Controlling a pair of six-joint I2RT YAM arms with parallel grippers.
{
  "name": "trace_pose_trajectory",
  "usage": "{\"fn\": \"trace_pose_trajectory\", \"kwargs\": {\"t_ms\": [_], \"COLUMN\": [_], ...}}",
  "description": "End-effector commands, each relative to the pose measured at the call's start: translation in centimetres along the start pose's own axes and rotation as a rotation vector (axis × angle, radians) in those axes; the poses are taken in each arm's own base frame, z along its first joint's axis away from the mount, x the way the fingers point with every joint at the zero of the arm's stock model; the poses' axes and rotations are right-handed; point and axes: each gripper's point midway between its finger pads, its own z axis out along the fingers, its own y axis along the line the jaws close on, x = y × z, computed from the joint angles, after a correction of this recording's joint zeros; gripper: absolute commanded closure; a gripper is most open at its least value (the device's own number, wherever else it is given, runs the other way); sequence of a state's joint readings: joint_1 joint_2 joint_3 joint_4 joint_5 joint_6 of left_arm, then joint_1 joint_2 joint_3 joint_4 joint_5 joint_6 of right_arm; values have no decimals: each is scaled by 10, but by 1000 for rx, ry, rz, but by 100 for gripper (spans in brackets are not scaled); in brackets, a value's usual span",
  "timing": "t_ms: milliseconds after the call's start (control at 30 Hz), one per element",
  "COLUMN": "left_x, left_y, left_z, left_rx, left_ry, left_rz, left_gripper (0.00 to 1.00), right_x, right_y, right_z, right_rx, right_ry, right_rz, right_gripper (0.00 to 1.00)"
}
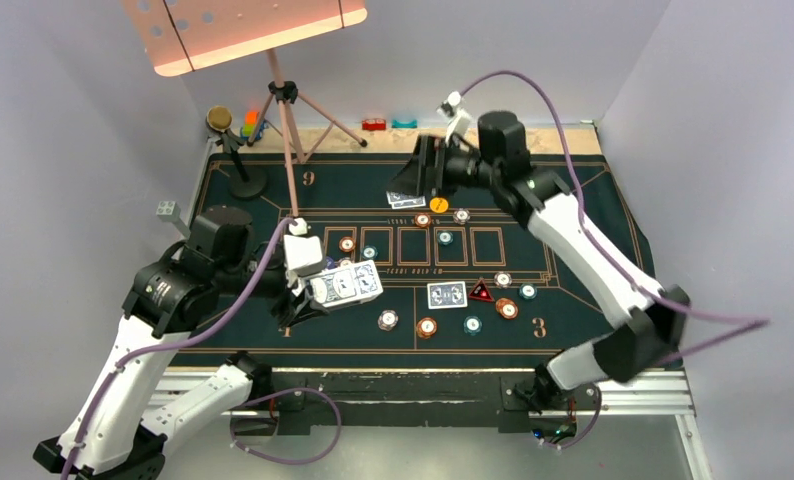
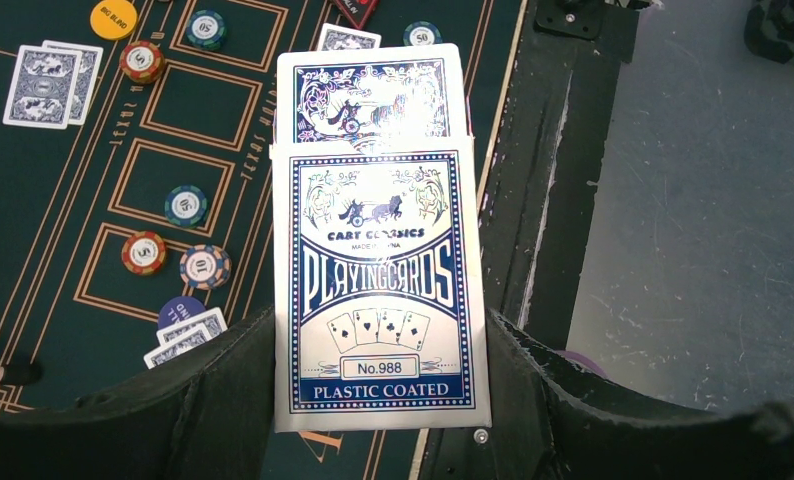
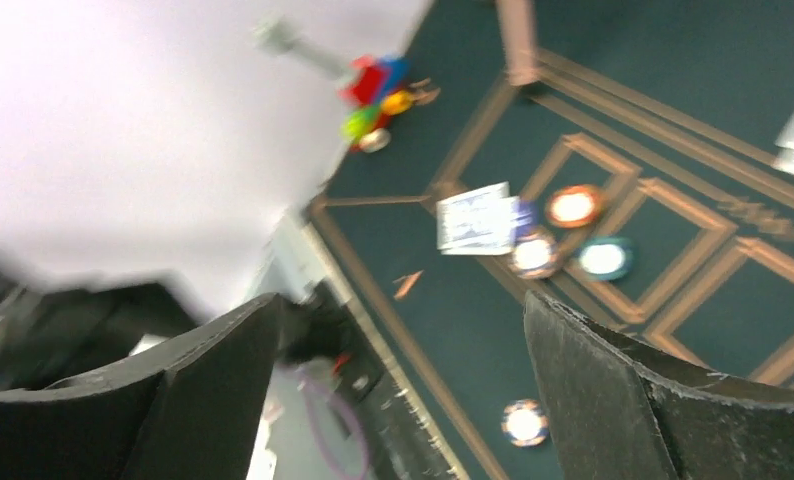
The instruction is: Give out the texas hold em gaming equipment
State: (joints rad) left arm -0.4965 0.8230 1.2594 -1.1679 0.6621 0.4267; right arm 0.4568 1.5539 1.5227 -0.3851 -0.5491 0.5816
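Observation:
My left gripper [image 1: 313, 292] [image 2: 381, 330] is shut on a blue-and-white pack of playing cards [image 2: 381, 290] [image 1: 345, 286], with the deck sticking out of its open top, held over the near left of the mat. My right gripper [image 1: 413, 180] [image 3: 398, 310] hovers open and empty over the far middle, above two face-down cards [image 1: 406, 199] and a yellow disc [image 1: 439, 204]. Another card lies beside the red triangular marker [image 1: 481, 292]. More cards [image 2: 188, 338] and a blue disc [image 2: 178, 312] lie under the left gripper. Several poker chips [image 1: 427, 326] are scattered on the mat.
The dark green printed mat [image 1: 573, 260] covers the table. A tripod stand [image 1: 285, 110] with a pink panel rises at the back left, beside a black mic stand [image 1: 235, 150] and stacked toy blocks [image 1: 251, 125] [image 3: 378, 95]. Red [image 1: 374, 124] and teal [image 1: 404, 123] pieces sit at the back edge.

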Motion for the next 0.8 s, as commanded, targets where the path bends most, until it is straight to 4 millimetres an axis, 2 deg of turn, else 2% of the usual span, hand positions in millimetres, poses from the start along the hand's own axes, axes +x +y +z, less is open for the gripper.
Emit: {"fn": "trace_pose_trajectory", "kwargs": {"t_ms": [0,100,200,333,500,633,700,767], "left_x": [-19,-20,-22,-26,-28,-27,-26,-26], "left_y": [2,2,4,4,4,4,3,3], "left_z": [-1,0,1,1,0,-1,-2,-2], "left_rx": [3,6,4,12,10,6,4,4], "left_ry": [-66,-68,-71,-81,-86,-85,-85,-85], "left_rz": [14,11,8,5,7,6,6,8], "left_gripper": [100,100,100,100,100,100,100,100], "right_x": [64,86,108,129,144,154,158,160], "right_y": [77,99,108,112,120,119,116,113], "right_z": [-35,-55,-59,-51,-34,-27,-25,-24], "right_rx": [-258,-330,-336,-320,-350,-383,-375,-367], "right_ry": [99,99,132,188,236,260,273,282], "right_rz": [9,37,45,55,80,136,145,153], "right_gripper": [6,5,4,3,2,2,8,18]}}
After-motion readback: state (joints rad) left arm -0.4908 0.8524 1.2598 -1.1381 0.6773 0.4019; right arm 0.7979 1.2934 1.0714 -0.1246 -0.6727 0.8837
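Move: The card deck, held in its box by the left hand with its open end sticking out, lies about 20 cm back from the right hand, 11 cm to its left and 5 cm lower. About 26 cm below the right hand are the two dealt cards, 20 cm ahead and 2 cm left; the loose card, 5 cm back and 7 cm right; and the grey chips, 10 cm back and 6 cm left. From the left hand, the deck's middle is 4 cm right, 1 cm ahead and 3 cm down. Back towards the deck sweeps the empty right hand, some 18 cm and fast at first, rising about 4 cm before sinking 7 cm as it slows and works 6 cm left. It turns counter-clockwise about 20 degrees and tips down, fingers staying wide, to bring one fingertip over the exposed top card at the box's mouth. The left hand keeps its grip on the box almost in place. ##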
